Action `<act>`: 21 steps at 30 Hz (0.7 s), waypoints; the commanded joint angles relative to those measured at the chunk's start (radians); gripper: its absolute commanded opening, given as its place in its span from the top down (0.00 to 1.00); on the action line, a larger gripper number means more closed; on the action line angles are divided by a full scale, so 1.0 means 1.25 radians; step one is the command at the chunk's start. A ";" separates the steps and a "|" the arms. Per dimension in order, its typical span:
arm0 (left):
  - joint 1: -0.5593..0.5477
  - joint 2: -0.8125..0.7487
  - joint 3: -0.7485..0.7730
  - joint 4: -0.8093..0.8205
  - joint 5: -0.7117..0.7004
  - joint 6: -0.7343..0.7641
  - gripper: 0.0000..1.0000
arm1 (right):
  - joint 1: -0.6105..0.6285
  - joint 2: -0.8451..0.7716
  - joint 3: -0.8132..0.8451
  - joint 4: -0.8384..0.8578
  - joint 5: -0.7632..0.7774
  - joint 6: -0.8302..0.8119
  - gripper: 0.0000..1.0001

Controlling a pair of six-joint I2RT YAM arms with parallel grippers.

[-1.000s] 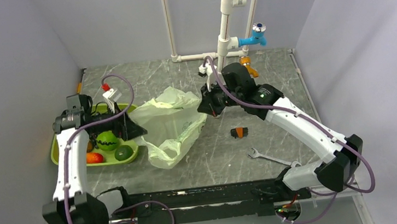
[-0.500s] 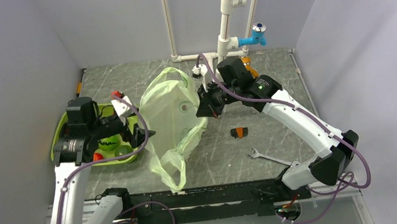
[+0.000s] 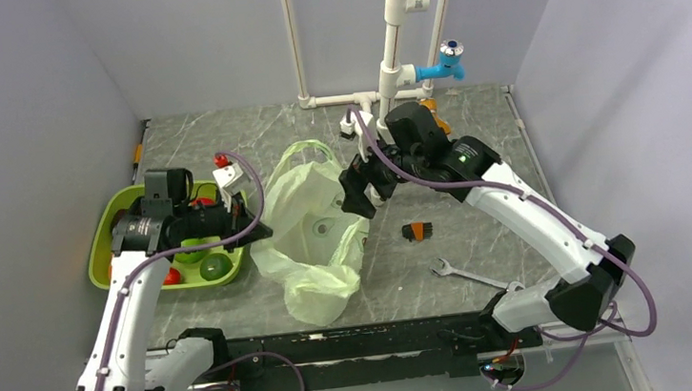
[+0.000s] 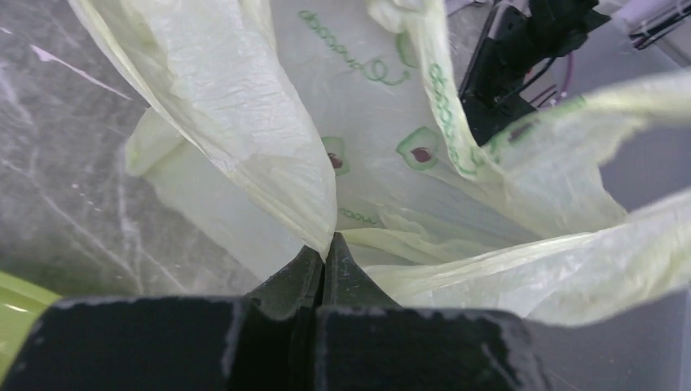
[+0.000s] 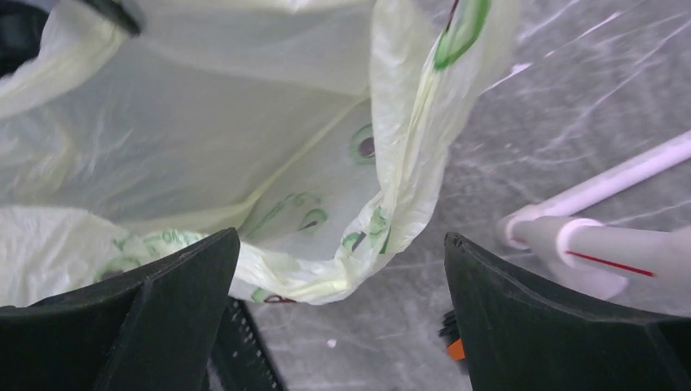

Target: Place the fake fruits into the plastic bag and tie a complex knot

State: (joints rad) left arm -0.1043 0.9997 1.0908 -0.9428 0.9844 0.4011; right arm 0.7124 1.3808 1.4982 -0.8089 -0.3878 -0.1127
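The pale green plastic bag (image 3: pixel 312 232) lies crumpled on the table's middle with its mouth up. My left gripper (image 3: pixel 259 231) is shut on the bag's left edge, and the film is pinched at the fingertips in the left wrist view (image 4: pixel 326 240). My right gripper (image 3: pixel 358 201) stands at the bag's right side. Its jaws are wide open (image 5: pixel 341 236) and a fold of the bag (image 5: pixel 204 163) hangs between them untouched. A dark green fruit (image 3: pixel 216 265), a red fruit (image 3: pixel 171 276) and a partly hidden green fruit (image 3: pixel 189 257) lie in the lime-green tray (image 3: pixel 102 262).
White pipes with a blue tap (image 3: pixel 448 56) stand at the back. A small orange and black brush (image 3: pixel 416 231) and a metal wrench (image 3: pixel 460 274) lie right of the bag. Grey walls close in both sides.
My left arm swung right from over the tray to the bag's left edge. The bag was raised tall half a second ago and has now sunk lower and wider.
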 commanded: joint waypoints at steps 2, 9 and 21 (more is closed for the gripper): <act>-0.001 -0.049 -0.033 -0.024 0.079 -0.018 1.00 | 0.033 -0.064 -0.054 0.234 0.124 0.005 0.00; -0.001 -0.040 -0.037 -0.027 0.100 0.006 1.00 | 0.038 0.005 -0.066 0.319 0.057 -0.077 0.00; 0.050 -0.029 -0.002 -0.030 0.102 0.064 0.37 | 0.049 0.086 -0.062 0.412 0.062 -0.216 0.87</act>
State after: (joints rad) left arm -0.0998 0.9779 1.0477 -0.9928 1.0943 0.4786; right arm 0.7685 1.4796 1.3746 -0.3470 -0.2848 -0.3405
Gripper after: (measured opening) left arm 0.324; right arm 0.475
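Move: The right hand is empty and wide open; the plastic bag's far handle, where its fingers will close, is about 7 cm ahead of it, 6 cm left and a little below. The bag's mouth lies roughly 4 cm back, 8 cm left and 7 cm below the hand; the pipe foot is some 8 cm ahead, 4 cm right, on the table 16 cm down. From the left hand, already pinching the bag's left edge, that handle is about 9 cm ahead and 10 cm right, near its height. Forward and left, in a low arc that rises about 3 cm and then sinks some 4, the right hand travels over to the bag's far handle, tilting about 20 degrees so its fingertips swing forward; they start closing around the strap only as it arrives. The left hand eases back about 2 cm with the bag's edge, stays there, then begins to open. ##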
